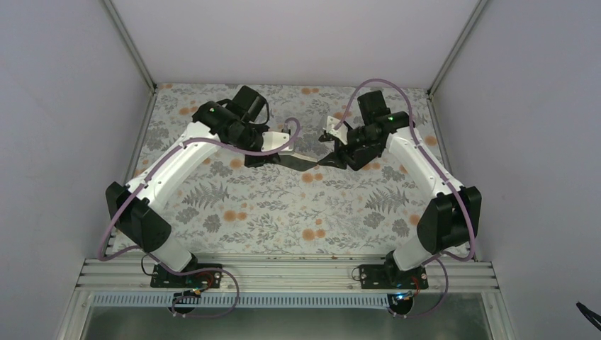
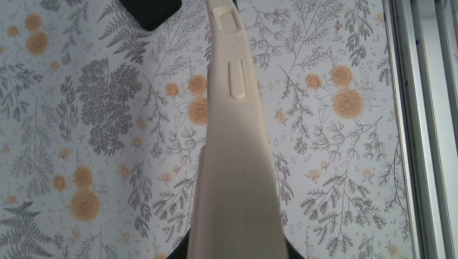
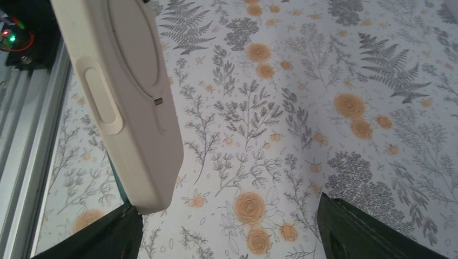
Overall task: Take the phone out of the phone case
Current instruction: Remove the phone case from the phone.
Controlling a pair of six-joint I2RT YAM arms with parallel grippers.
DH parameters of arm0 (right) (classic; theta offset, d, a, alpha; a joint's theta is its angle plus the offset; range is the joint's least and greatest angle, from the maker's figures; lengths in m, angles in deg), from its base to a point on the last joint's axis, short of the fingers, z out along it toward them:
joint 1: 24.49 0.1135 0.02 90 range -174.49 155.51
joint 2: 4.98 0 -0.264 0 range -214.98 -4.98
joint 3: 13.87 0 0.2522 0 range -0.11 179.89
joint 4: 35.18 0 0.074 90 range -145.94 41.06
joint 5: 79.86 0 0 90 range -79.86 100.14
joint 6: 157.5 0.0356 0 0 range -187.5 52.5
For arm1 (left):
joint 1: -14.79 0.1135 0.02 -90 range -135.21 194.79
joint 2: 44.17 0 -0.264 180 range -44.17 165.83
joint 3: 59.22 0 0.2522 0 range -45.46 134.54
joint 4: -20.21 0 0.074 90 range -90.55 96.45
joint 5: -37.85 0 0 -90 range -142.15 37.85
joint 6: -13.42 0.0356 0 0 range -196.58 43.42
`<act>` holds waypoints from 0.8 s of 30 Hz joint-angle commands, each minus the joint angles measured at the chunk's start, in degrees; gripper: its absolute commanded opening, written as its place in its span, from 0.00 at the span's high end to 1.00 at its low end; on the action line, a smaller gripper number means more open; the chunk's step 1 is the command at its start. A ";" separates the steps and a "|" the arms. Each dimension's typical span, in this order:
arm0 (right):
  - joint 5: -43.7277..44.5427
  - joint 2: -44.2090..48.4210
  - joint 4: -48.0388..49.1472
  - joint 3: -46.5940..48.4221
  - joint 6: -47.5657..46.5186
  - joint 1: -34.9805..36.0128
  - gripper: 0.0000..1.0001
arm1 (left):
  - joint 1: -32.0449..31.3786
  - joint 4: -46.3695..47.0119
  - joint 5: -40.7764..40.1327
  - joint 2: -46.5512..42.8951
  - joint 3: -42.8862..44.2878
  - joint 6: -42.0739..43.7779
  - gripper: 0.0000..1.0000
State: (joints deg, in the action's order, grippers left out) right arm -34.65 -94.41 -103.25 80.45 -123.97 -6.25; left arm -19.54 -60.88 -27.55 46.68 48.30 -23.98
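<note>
The cream phone case runs edge-on up the middle of the left wrist view, its side buttons showing. My left gripper is shut on its near end, with only dark finger edges visible beside it. From above, the case with the phone appears as a dark slab held above the table between both grippers. My right gripper is open wide. The case's far corner hangs just by its left finger, while the right finger stands well apart. I cannot make out the phone itself in either wrist view.
A floral cloth covers the table. An aluminium rail runs along the near edge and shows at the side in both wrist views. White walls close in the left, right and back. A dark part of the right arm shows beyond the case.
</note>
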 commanded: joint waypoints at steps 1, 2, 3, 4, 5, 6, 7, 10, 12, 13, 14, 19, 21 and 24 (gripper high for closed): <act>2.91 0.30 12.89 -0.40 7.32 0.90 0.17 | -1.40 -1.63 11.62 0.11 4.37 0.51 0.98; 3.49 0.46 14.79 -0.59 8.40 1.04 0.17 | -1.78 -2.56 12.97 0.60 5.25 0.71 0.98; 3.76 0.34 15.89 -0.39 9.04 1.22 0.17 | -2.20 -3.24 14.13 1.04 6.21 0.75 0.98; 3.88 0.08 16.53 0.20 9.69 1.52 0.17 | -2.43 -3.85 15.16 1.41 7.18 0.87 0.98; 3.91 -0.28 16.68 0.93 9.99 1.92 0.17 | -2.61 -4.39 16.08 1.73 8.06 1.11 0.98; 4.08 -0.69 16.62 1.60 10.16 2.48 0.17 | -2.67 -4.73 16.89 2.09 9.01 1.22 0.98; 4.52 -0.86 16.72 2.04 10.46 3.21 0.17 | -2.67 -5.07 17.78 2.40 9.66 1.46 0.98; 5.81 -0.69 17.24 2.34 11.25 6.18 0.17 | -2.68 -4.43 19.45 2.90 10.21 1.43 0.98; 5.33 -0.21 17.17 2.07 11.46 8.55 0.17 | -2.70 -3.32 19.84 3.13 9.96 1.11 0.98; 4.72 -0.07 16.85 2.16 11.46 9.87 0.16 | -2.68 -2.53 19.94 3.30 9.91 0.84 0.98; 3.28 -0.05 16.07 2.71 11.35 11.09 0.16 | -2.68 -1.66 19.96 3.41 9.87 0.32 0.98; -12.29 -4.41 3.64 13.46 8.94 14.78 0.15 | -2.60 5.83 17.56 3.05 9.56 -2.93 0.98; -18.19 -8.19 -2.30 18.20 7.41 16.31 0.15 | -2.42 10.91 15.82 2.33 8.69 -4.94 0.98; -29.09 -13.40 -13.02 24.25 1.11 17.94 0.17 | -2.29 21.31 12.17 0.10 5.71 -8.69 0.98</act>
State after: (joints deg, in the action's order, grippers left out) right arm -34.74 -102.52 -108.89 96.90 -119.53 4.00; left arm -19.08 -67.90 -23.79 48.26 55.03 -26.97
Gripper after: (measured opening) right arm 0.848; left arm 0.102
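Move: The phone case, upright in the left gripper with the phone still in it, has its middle some 7 cm left of the open right hand, 3 cm back and about level in height. The phone sits on the case's base side, about a centimetre farther back than the case. From the left hand, the case's middle is about 6 cm right, 1 cm back and 2 cm lower. The black pad lies 14 cm right of the right hand, 1 cm back and 20 cm below. Slip the right gripper's base-side finger in at the free right end of the phone case: ease about 2 cm forward, then sweep some 6 cm left while drawing back 3 cm and rising about 4 cm late, turning some 10 degrees counter-clockwise, fingers staying wide, to wedge between case and phone. Keep the left gripper shut on the case as it rises about 2 cm and eases 1 cm back. ##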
